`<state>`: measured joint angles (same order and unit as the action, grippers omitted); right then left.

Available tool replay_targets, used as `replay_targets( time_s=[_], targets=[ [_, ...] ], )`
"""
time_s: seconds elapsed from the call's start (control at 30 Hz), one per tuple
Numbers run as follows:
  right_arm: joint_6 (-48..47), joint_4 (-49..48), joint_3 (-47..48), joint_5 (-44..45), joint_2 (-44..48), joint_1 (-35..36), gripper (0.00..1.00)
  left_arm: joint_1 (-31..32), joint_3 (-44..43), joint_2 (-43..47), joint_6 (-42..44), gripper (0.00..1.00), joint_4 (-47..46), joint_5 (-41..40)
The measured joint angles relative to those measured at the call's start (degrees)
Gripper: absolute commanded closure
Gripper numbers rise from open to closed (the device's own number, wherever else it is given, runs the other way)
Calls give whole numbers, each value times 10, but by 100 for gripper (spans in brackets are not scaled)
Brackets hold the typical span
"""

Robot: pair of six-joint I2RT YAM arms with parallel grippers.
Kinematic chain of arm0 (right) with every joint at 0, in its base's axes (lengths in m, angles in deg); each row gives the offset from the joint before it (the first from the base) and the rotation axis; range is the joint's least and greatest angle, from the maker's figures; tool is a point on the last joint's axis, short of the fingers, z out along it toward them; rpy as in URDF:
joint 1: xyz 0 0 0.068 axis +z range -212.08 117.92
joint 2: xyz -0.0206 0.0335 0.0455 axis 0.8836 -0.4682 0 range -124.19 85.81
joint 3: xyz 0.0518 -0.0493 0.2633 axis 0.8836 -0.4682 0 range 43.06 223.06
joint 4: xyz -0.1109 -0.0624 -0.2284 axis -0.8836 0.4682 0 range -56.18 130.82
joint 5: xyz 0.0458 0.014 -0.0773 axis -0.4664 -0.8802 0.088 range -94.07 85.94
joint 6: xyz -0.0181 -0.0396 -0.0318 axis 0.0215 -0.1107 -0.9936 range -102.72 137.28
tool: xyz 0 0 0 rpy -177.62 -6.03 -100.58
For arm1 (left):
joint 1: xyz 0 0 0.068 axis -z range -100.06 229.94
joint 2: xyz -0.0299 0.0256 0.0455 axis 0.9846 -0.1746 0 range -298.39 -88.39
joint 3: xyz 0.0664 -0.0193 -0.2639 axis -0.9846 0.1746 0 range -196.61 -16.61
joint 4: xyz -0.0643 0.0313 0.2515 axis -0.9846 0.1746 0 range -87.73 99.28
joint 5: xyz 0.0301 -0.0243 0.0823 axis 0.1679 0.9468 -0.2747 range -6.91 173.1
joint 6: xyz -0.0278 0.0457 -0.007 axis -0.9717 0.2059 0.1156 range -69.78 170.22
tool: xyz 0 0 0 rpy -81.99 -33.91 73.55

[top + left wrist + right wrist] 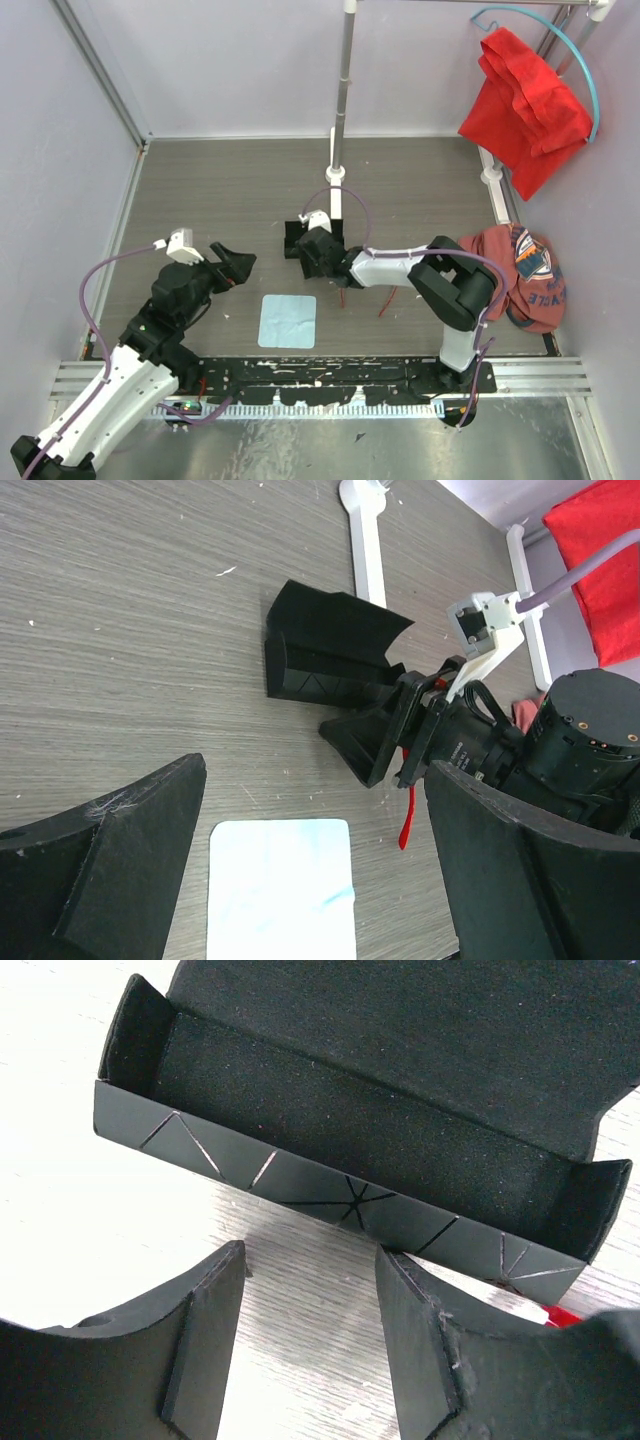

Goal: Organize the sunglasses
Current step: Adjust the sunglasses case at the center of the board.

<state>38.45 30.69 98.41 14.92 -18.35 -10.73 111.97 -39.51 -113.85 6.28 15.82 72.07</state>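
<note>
Only parts of the sunglasses show: thin red arms (344, 293) stick out from under my right wrist, one red arm (405, 820) lies on the table below that gripper, and a red sliver (560, 1315) shows outside the right finger. The open black case (296, 240) (320, 645) (350, 1120) lies just beyond my right gripper (308, 252) (310, 1260), whose jaws stand apart over bare table. My left gripper (240, 262) (315, 780) is wide open, off to the left of the case, holding nothing.
A pale blue cloth (287, 320) (280, 890) lies flat near the front, between the arms. A white post (340, 130) rises behind the case. A red garment (525, 105) hangs at the back right, with a reddish cap (525, 275) below it.
</note>
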Motion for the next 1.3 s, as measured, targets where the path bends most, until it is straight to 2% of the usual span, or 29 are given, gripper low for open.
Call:
replay_targets(
  time_s=[0.97, 1.1, 1.3],
  targets=[
    [-2, -11, 42, -39, -31, -2, 40, 0, 0, 14, 4, 2, 9, 0],
    [-3, 1, 21, -42, 5, 3, 40, 0, 0, 14, 5, 2, 10, 0],
    [-2, 14, -30, -38, 143, 12, 41, 0, -1, 13, 9, 2, 13, 8]
  ],
)
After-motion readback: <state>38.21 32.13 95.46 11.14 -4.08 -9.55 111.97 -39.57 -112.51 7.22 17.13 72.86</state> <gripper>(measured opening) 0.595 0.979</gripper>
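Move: The open black sunglasses case lies about 5 cm ahead of the right hand, level with it sideways, its near wall just in front of the fingertips. The red sunglasses lie about 13 cm to this hand's right and 1 cm back. The pale blue cloth is some 14 cm back and 6 cm left, 2 cm lower. From the raised left hand the case is about 17 cm to the right, 3 cm ahead and 15 cm below. The near wall of the case is pushed by the half-open right fingertips, low over the board, mostly left by about 2.5 cm with some 1 cm of forward, easing to a stop. Then the hand comes free, rising about 7 cm with gathering speed while drawing back some 3 cm and a little right, its opening unchanged. ##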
